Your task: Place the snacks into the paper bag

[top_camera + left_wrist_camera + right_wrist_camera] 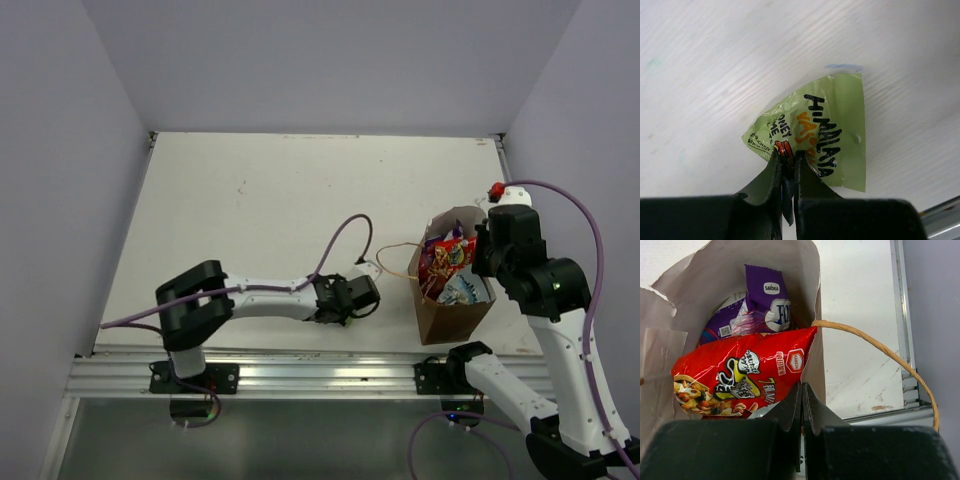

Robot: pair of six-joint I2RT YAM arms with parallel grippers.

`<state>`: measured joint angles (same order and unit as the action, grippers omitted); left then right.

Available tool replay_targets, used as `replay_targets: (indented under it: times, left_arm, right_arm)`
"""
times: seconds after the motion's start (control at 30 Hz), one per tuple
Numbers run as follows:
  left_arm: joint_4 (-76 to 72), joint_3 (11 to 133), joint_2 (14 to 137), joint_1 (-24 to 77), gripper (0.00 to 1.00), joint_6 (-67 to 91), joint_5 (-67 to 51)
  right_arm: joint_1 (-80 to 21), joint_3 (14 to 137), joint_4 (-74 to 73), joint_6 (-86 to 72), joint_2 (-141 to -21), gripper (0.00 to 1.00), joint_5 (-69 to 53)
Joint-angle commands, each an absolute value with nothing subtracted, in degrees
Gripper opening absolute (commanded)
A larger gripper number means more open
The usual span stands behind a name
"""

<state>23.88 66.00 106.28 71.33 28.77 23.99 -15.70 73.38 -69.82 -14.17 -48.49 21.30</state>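
Note:
My left gripper [788,157] is shut on the lower edge of the green packet [835,125], which hangs close over the white table. In the top view this gripper [362,297] is left of the paper bag [450,315], and the packet is hidden under it. The brown bag stands upright and open. Inside it are a purple packet [765,305], a red-orange printed packet [740,375] and a pale blue-white one [466,291]. My right gripper [801,387] is shut on the bag's right rim [812,365] and holds it open.
The bag's tan loop handles stick out to the left [395,260] and to the right [880,347]. The table's metal front rail [300,375] runs just below both grippers. The purple walls [60,200] enclose the table.

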Motion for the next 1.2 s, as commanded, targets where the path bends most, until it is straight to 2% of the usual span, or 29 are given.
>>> replay_targets:
  times: [0.0, 0.13, 0.27, 0.37, 0.5, 0.7, 0.83, 1.17]
  left_arm:
    - [33.2, 61.9, 93.8, 66.7, 0.00, 32.6, 30.0]
    - [34.2, 66.7, 79.8, 63.9, 0.00, 31.0, 34.1]
    - [35.3, 81.4, 78.7, 63.9, 0.00, 29.0, 34.5]
    - [28.7, 90.8, 80.1, 63.9, 0.00, 26.5, 27.4]
    - [19.4, 96.4, 84.3, 64.3, 0.00, 26.8, 13.3]
    - [11.3, 98.4, 92.8, 66.2, 0.00, 29.5, 0.3]
    - [10.3, 102.6, 98.7, 68.5, 0.00, 29.8, -3.0]
    - [27.6, 119.8, 114.4, 72.9, 0.00, 26.1, -2.8]
  right_arm:
    - [-15.8, 75.7, -68.6, -15.1, -48.9, 0.00, 19.6]
    - [-15.9, 75.7, -68.7, -15.1, -48.4, 0.00, 19.5]
    - [-15.9, 75.9, -69.0, -15.2, -48.3, 0.00, 19.6]
    - [-15.9, 76.0, -69.1, -15.2, -48.1, 0.00, 19.7]
    - [-15.8, 76.4, -69.4, -15.0, -47.7, 0.00, 19.9]
    - [-15.8, 76.6, -69.6, -15.2, -47.5, 0.00, 20.2]
    - [-15.8, 76.6, -69.8, -15.1, -47.4, 0.00, 20.6]
    - [-15.8, 76.1, -69.4, -15.1, -47.3, 0.00, 20.5]
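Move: The left hand already pinches the green pouch low over the table. The paper bag stands about 22 cm to its right and 2 cm ahead, its middle some 10 cm higher. Inside, the red packet is about 21 cm right, 3 cm ahead and 16 cm up, the blue-white pouch 23 cm right and 3 cm back, 14 cm up. From the right hand at the rim, the bag's middle is 7 cm left, 2 cm ahead, 12 cm down. Keeping the green pouch pinched, the left hand swings up 40 cm, then right and down over the bag's mouth. ##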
